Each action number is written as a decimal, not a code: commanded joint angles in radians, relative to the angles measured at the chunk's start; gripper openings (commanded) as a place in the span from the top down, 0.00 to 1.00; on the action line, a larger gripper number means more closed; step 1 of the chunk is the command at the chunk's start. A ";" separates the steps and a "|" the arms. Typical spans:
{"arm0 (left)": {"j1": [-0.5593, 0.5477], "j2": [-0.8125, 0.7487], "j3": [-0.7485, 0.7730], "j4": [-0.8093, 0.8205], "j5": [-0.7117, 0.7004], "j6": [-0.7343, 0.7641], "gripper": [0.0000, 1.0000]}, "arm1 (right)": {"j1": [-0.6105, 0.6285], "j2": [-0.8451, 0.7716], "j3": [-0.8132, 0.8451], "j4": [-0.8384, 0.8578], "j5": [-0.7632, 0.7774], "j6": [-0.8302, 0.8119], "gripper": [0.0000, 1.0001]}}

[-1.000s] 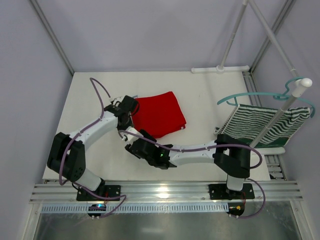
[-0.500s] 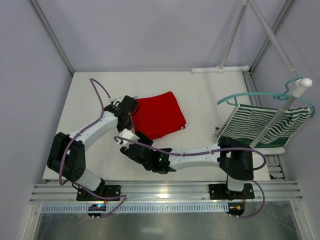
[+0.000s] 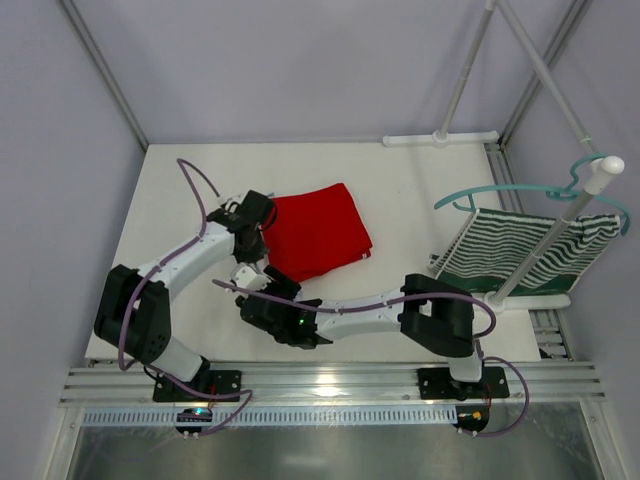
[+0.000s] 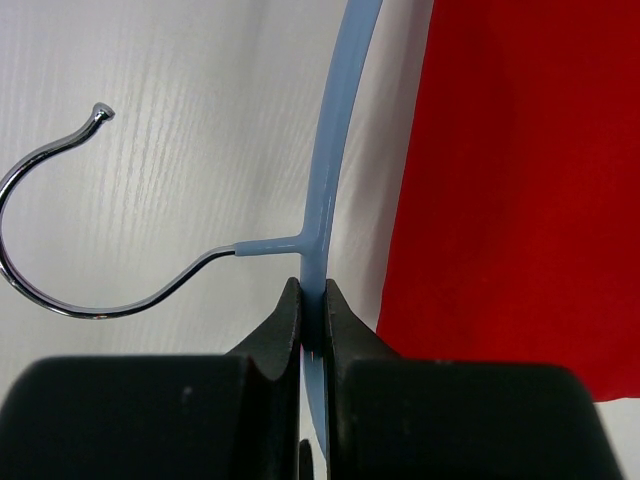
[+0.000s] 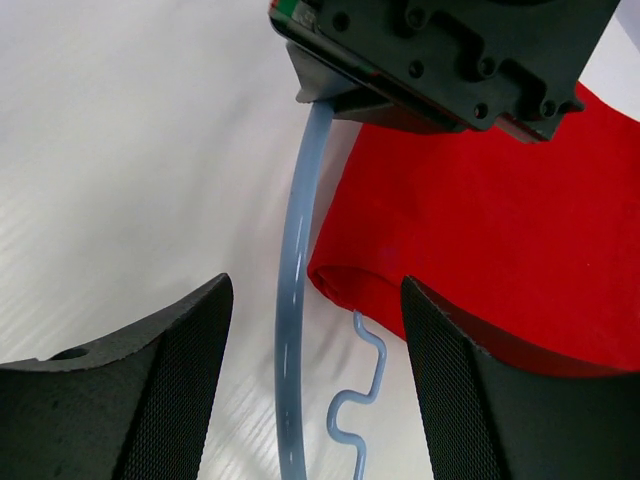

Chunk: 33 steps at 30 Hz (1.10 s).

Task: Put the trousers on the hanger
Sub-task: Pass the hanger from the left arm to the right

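Observation:
The red trousers (image 3: 315,228) lie folded on the white table, right of my left gripper (image 3: 255,218). In the left wrist view, my left gripper (image 4: 312,300) is shut on the pale blue hanger (image 4: 330,170) just below its metal hook (image 4: 60,290), with the trousers (image 4: 520,180) to the right. My right gripper (image 3: 255,285) is open just in front of the left one. In the right wrist view, the right gripper (image 5: 315,400) straddles the hanger's arm (image 5: 293,300) and wavy bar (image 5: 365,390). The wavy bar's far end disappears under the trousers' edge (image 5: 480,230).
A darker teal hanger (image 3: 500,190) with a green-and-white striped garment (image 3: 520,250) hangs on the white rack pole (image 3: 560,225) at the right. The rack's white foot (image 3: 440,138) lies along the back wall. Grey walls enclose the table.
My right arm has swung further left, bringing its open gripper around the lower end of the hanger. The left gripper and the trousers have not moved.

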 commanded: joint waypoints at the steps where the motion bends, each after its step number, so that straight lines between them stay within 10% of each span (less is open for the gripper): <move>1: 0.002 -0.055 0.046 0.046 0.017 -0.013 1.00 | -0.020 0.002 0.037 0.028 0.052 -0.007 0.30; 13: 0.002 -0.053 0.026 0.045 0.002 -0.016 1.00 | -0.037 0.117 0.132 0.048 0.008 -0.030 0.41; 23: 0.008 -0.062 0.043 0.029 -0.033 0.001 1.00 | -0.037 0.170 0.201 0.019 0.041 -0.007 0.95; 26: 0.036 -0.061 0.083 0.012 -0.026 0.012 0.99 | -0.041 0.163 0.203 0.009 0.040 0.000 0.96; 33: 0.108 -0.026 0.279 -0.047 0.071 0.076 0.61 | -0.063 0.126 0.181 0.012 -0.011 0.059 0.96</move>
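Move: The left hand grips the blue hanger just below its hook; the bar spot for the right fingers is about 4 cm back, 1 cm right and 2 cm below the left hand. From the open right hand that spot is about 3 cm ahead, 2 cm left and 3 cm down. The folded red trousers' middle lies some 12 cm ahead, 10 cm right and 9 cm below the right hand. Right hand eases some 4 cm forward, left and down, pinches the hanger; left opens, rises 6 cm, moving forward. ##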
